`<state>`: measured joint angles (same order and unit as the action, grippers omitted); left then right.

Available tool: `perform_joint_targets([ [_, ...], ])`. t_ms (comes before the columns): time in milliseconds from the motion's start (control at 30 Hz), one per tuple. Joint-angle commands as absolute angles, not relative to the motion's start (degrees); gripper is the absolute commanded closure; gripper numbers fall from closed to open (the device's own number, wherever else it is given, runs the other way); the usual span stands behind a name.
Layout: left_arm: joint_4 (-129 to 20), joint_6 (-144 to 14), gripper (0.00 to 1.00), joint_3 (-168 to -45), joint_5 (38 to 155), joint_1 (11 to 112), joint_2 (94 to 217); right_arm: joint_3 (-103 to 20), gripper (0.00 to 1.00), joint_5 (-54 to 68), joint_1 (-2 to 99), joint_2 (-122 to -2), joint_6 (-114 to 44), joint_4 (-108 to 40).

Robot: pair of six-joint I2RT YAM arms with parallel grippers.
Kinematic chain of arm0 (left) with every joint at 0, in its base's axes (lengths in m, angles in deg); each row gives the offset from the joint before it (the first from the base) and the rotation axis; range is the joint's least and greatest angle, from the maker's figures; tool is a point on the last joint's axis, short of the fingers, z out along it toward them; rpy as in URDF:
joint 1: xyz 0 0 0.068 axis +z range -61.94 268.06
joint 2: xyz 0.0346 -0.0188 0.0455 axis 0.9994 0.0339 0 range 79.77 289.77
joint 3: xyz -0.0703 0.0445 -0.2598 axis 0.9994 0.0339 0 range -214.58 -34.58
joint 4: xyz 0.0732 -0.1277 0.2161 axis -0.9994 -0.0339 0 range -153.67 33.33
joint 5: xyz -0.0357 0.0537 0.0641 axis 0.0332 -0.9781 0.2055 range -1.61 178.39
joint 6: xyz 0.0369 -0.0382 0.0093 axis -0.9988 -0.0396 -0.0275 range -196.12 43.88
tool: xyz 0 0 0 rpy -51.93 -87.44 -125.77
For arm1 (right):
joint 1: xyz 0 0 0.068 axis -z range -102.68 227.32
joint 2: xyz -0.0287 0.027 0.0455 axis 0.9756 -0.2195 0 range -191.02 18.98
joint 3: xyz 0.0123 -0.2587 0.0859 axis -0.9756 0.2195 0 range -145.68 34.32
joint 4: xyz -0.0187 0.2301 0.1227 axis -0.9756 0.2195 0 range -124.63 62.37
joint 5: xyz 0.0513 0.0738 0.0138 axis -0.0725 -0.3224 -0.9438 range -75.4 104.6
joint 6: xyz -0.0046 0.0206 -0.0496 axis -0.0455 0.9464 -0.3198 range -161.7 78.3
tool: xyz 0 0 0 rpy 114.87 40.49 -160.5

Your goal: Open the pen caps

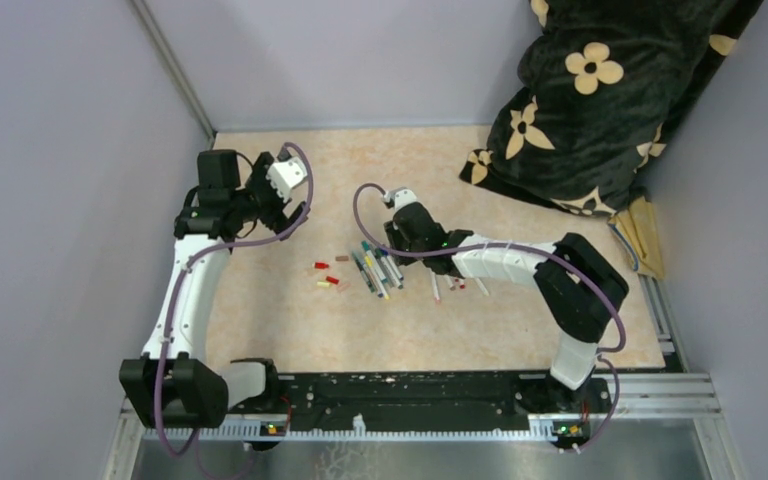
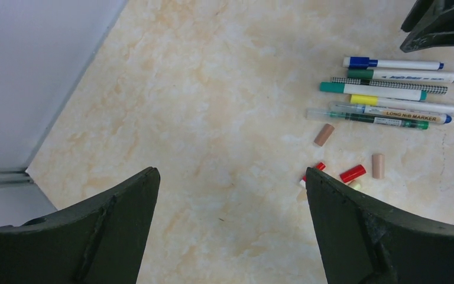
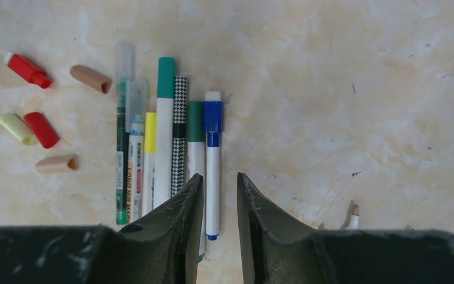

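Several capped pens (image 3: 165,136) lie side by side on the marbled table; they also show in the overhead view (image 1: 375,268) and in the left wrist view (image 2: 390,92). Loose pen caps rest to their left: red (image 3: 28,69), tan (image 3: 90,78), yellow (image 3: 15,128), red (image 3: 41,129), tan (image 3: 57,164). My right gripper (image 3: 220,176) hovers over the blue-capped pen (image 3: 213,148), its jaws a little apart with the barrel showing between them, not pinched. My left gripper (image 2: 230,174) is wide open and holds nothing, off to the left of the caps (image 2: 353,173).
A few uncapped pens (image 1: 455,285) lie right of the group, partly under my right arm; one tip (image 3: 353,216) shows. A dark flowered blanket (image 1: 600,100) fills the back right corner. Walls (image 1: 70,150) close in on the left and behind.
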<state>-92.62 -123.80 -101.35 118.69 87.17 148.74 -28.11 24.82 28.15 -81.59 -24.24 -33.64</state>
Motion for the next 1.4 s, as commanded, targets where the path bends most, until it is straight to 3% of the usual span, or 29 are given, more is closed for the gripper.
perform_joint_targets([
  [0,-93.7,-123.3,0.01,-100.3,124.8,89.0,149.4,-31.6,0.74,24.3,27.7,-84.5,-25.7,-32.7],
  [833,-94.3,-125.2,0.01,-99.5,133.7,92.5,152.3,-30.8,0.82,24.9,26.8,-91.5,-25.6,-32.3],
  [967,-96.3,-130.1,0.01,-97.2,138.6,92.5,152.2,-28.7,1.00,25.0,27.5,-88.4,-25.0,-33.0],
  [1200,-100.8,-143.3,0.01,-92.0,139.9,89.6,151.1,-23.0,1.00,20.2,29.7,-77.2,-24.2,-34.2],
  [1367,-99.7,-145.7,0.01,-87.7,136.4,81.4,149.7,-18.9,1.00,4.5,33.8,-70.8,-19.6,-38.4],
])
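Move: The blue-capped pen I'm going for lies almost straight under my right hand, about 1 cm left and 6 cm down. The green-capped pen is right beside it, about 2 cm left and 1 cm back of my hand; the teal-capped one is 5 cm left and level. The nearest uncapped pen lies about 7 cm right, 4 cm back. From my left hand the blue-capped pen is roughly 18 cm right, 3 cm back, 21 cm below. I lower my open right hand about 5.5 cm until the fingers straddle the blue-capped pen's white barrel, pinch it shut there, then draw it back and to the right while lifting some 4 cm. Meanwhile my wide-open left hand dips a little, pauses, then sweeps down, back and right towards the pen, turning clockwise about 20 degrees. ##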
